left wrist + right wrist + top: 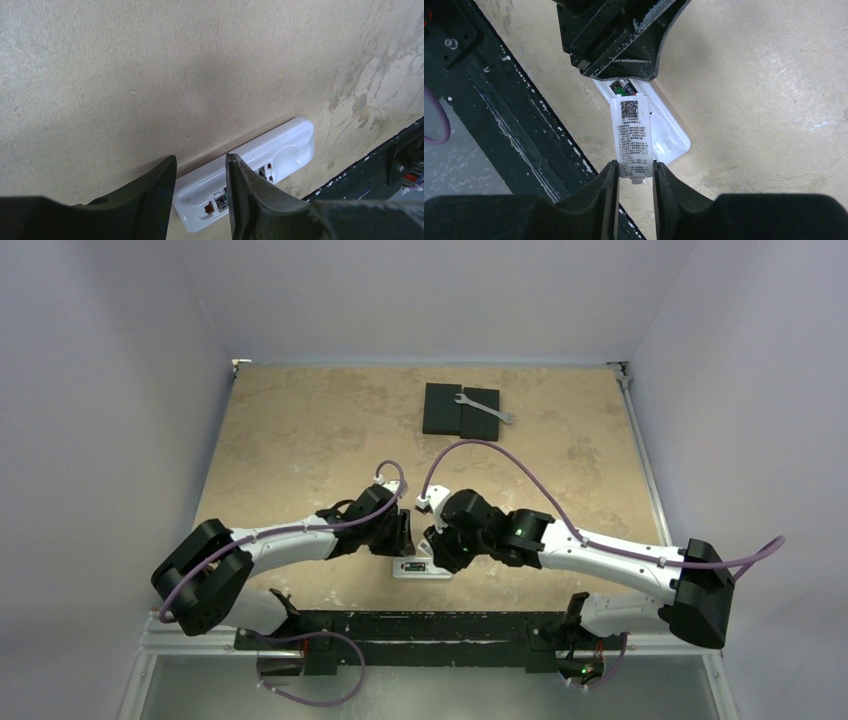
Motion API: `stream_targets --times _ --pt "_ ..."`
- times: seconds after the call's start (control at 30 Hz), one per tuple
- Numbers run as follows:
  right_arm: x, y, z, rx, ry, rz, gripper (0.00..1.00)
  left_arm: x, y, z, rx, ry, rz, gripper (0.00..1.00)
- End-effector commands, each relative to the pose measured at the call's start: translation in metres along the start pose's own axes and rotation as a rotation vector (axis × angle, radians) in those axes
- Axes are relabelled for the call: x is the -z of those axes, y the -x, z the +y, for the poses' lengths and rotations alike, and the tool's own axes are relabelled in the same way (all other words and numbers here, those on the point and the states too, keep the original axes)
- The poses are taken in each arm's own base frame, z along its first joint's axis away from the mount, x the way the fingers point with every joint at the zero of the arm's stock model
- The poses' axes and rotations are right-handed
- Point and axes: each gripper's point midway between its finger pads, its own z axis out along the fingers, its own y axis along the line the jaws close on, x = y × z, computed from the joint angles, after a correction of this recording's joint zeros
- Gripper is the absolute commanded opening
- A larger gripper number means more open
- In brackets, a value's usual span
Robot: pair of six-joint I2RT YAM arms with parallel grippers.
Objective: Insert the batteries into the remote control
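Note:
The white remote control lies back-up near the table's front edge, its battery recess open. My left gripper straddles one end of the remote, fingers part open. My right gripper is shut on a white battery cover with a QR code and printed text. It holds the cover slanted over the remote, the far end at the recess. A dark, green-marked piece shows in the recess under the left fingers; whether it is one of the batteries I cannot tell.
Two black flat blocks with a silver wrench on them sit at the back of the table. The black base rail runs along the front edge just in front of the remote. Both grippers crowd together over the remote.

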Motion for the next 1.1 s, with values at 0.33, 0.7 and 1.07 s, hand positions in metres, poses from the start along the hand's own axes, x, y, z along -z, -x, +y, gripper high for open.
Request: stream_targets --times 0.33,0.7,1.07 --pt "-0.003 0.007 0.008 -0.021 0.014 -0.038 0.20 0.000 -0.029 -0.006 0.032 -0.085 0.031 0.40" --pt "-0.001 0.007 0.014 -0.025 0.003 -0.035 0.20 0.006 -0.052 -0.013 0.041 -0.104 0.047 0.40" --pt "-0.003 0.007 0.014 -0.040 -0.004 -0.028 0.20 0.016 -0.069 -0.015 0.082 -0.140 0.021 0.40"
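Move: The remote lies crosswise, its open battery bay in the left half. Its middle is about 4 cm back and 3 cm right of the left hand, roughly 1 cm lower. The battery cover, in the right fingers, hangs some 7 cm above the left hand and 4 cm to its right, level fore and aft; the table's near edge runs about 14 cm straight back. From the right hand the remote is about 5 cm left, 1 cm ahead and 10 cm below. The remote's far long side, left of its middle, is pushed back towards the robot by the left hand's nearer fingertip. The left hand slides about 5 cm back, at first also drifting a little right, staying low and level over the table; it rolls some 10 degrees, its left side dipping, with the fingers kept part open. The right hand keeps its grip on the battery cover above, easing back about 1 cm. ##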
